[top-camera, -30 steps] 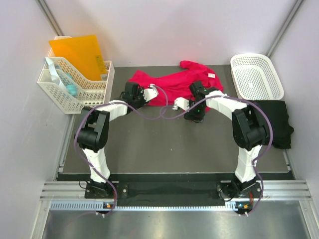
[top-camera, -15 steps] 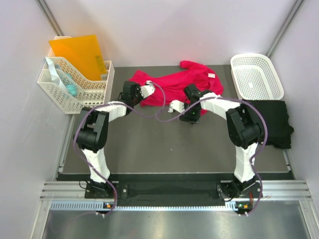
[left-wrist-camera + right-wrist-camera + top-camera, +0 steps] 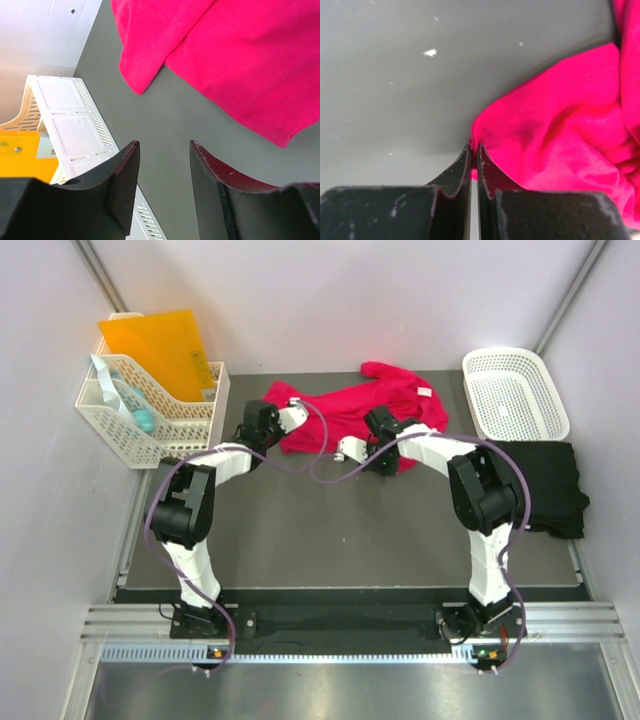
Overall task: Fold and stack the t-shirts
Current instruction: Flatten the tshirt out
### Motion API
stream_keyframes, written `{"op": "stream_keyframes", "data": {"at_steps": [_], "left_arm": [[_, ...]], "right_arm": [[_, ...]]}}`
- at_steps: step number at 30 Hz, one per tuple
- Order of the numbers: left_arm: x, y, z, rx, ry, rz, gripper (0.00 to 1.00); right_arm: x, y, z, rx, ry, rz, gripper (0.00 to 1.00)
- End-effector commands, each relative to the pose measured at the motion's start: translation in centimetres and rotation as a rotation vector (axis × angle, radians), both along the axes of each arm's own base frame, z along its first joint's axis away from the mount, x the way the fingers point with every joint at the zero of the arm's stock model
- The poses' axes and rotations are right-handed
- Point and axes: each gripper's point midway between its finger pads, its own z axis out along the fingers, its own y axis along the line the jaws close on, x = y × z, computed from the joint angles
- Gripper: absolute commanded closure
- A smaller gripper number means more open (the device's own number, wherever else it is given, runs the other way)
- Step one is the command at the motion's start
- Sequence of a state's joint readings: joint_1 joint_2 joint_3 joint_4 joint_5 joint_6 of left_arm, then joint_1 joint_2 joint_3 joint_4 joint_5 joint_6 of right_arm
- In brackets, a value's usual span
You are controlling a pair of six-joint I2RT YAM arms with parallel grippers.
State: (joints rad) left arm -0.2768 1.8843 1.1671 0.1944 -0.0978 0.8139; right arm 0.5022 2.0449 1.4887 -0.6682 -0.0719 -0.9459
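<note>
The pinkish-red t-shirt lies crumpled at the back middle of the table, its white neck label facing up. In the right wrist view my right gripper is shut on the near hem of this red t-shirt, with a fold of cloth pinched between its fingertips. My left gripper hangs open over bare table just short of the red t-shirt's left sleeve and hem, with nothing between its fingers. The black t-shirt lies folded at the right edge.
A white lattice basket stands at the back right, just behind the black t-shirt. A white desk organizer with an orange folder stands at the back left, close to my left gripper. The dark table stretches toward the arm bases.
My right gripper moved down, to the red t-shirt's near hem, and shut on it. The left gripper crept slightly toward the back and stayed open.
</note>
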Motion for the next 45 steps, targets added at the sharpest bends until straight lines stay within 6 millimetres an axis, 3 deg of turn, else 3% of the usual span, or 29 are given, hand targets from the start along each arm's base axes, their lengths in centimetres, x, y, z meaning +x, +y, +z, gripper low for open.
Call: {"op": "stream_keyframes", "data": {"at_steps": [1, 3, 5, 10, 14, 17, 22, 29, 32, 45], "left_arm": [[0.2, -0.4, 2.2, -0.018, -0.065, -0.030, 0.51], [0.0, -0.4, 1.5, -0.014, -0.045, -0.043, 0.51], [-0.3, -0.7, 1.0, -0.020, -0.029, -0.058, 0.51], [-0.9, -1.2, -0.1, -0.026, 0.004, -0.089, 0.53], [-1.3, -2.0, -0.8, -0.043, 0.040, -0.133, 0.54], [-1.6, -3.0, -1.3, -0.070, 0.077, -0.179, 0.55], [-2.3, -5.7, -2.2, -0.133, 0.150, -0.286, 0.55], [-2.4, -9.2, -3.3, -0.143, 0.183, -0.364, 0.55], [-2.4, -10.4, -3.4, -0.145, 0.186, -0.387, 0.55], [-2.6, -8.4, -5.1, -0.036, 0.180, -0.341, 0.56]], "right_arm": [[2.1, -0.7, 2.2, -0.067, -0.102, -0.012, 1.00], [3.2, -1.9, 4.1, -0.114, -0.166, -0.030, 1.00], [4.7, -2.5, 7.2, -0.109, -0.243, -0.058, 1.00], [8.4, -6.0, 14.1, -0.145, -0.413, -0.182, 1.00], [10.6, -8.2, 18.3, -0.177, -0.546, -0.257, 1.00], [12.0, -9.3, 20.0, -0.199, -0.626, -0.300, 1.00], [14.3, -10.9, 22.0, -0.212, -0.750, -0.388, 1.00], [17.8, -13.9, 26.4, -0.279, -0.981, -0.510, 1.00], [18.6, -14.6, 27.0, -0.292, -1.006, -0.528, 1.00], [19.2, -15.6, 26.6, -0.298, -1.010, -0.541, 1.00]]}}
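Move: The red shirt's near right corner is already pinched in the right hand; the white basket lies about 28 cm right of that hand and 19 cm ahead, the shirt's label 19 cm ahead and 8 cm right, the black cloth 34 cm right and 4 cm back. The shirt's near left corner is some 9 cm right of the open left hand, 3 cm back and 8 cm below; its left sleeve end lies 10 cm ahead of that hand and 5 cm right. The shirt's near right corner, kept pinched, is carried by the right hand some 24 cm up while sweeping forward and right towards the white basket, the fingers swinging from pointing down to pointing forward and turning clockwise. The left hand, still half open, goes about 9 cm right, sinking and drawing back a little, turning some 20 degrees clockwise and tipping down until its fingers stand over the near left corner. ##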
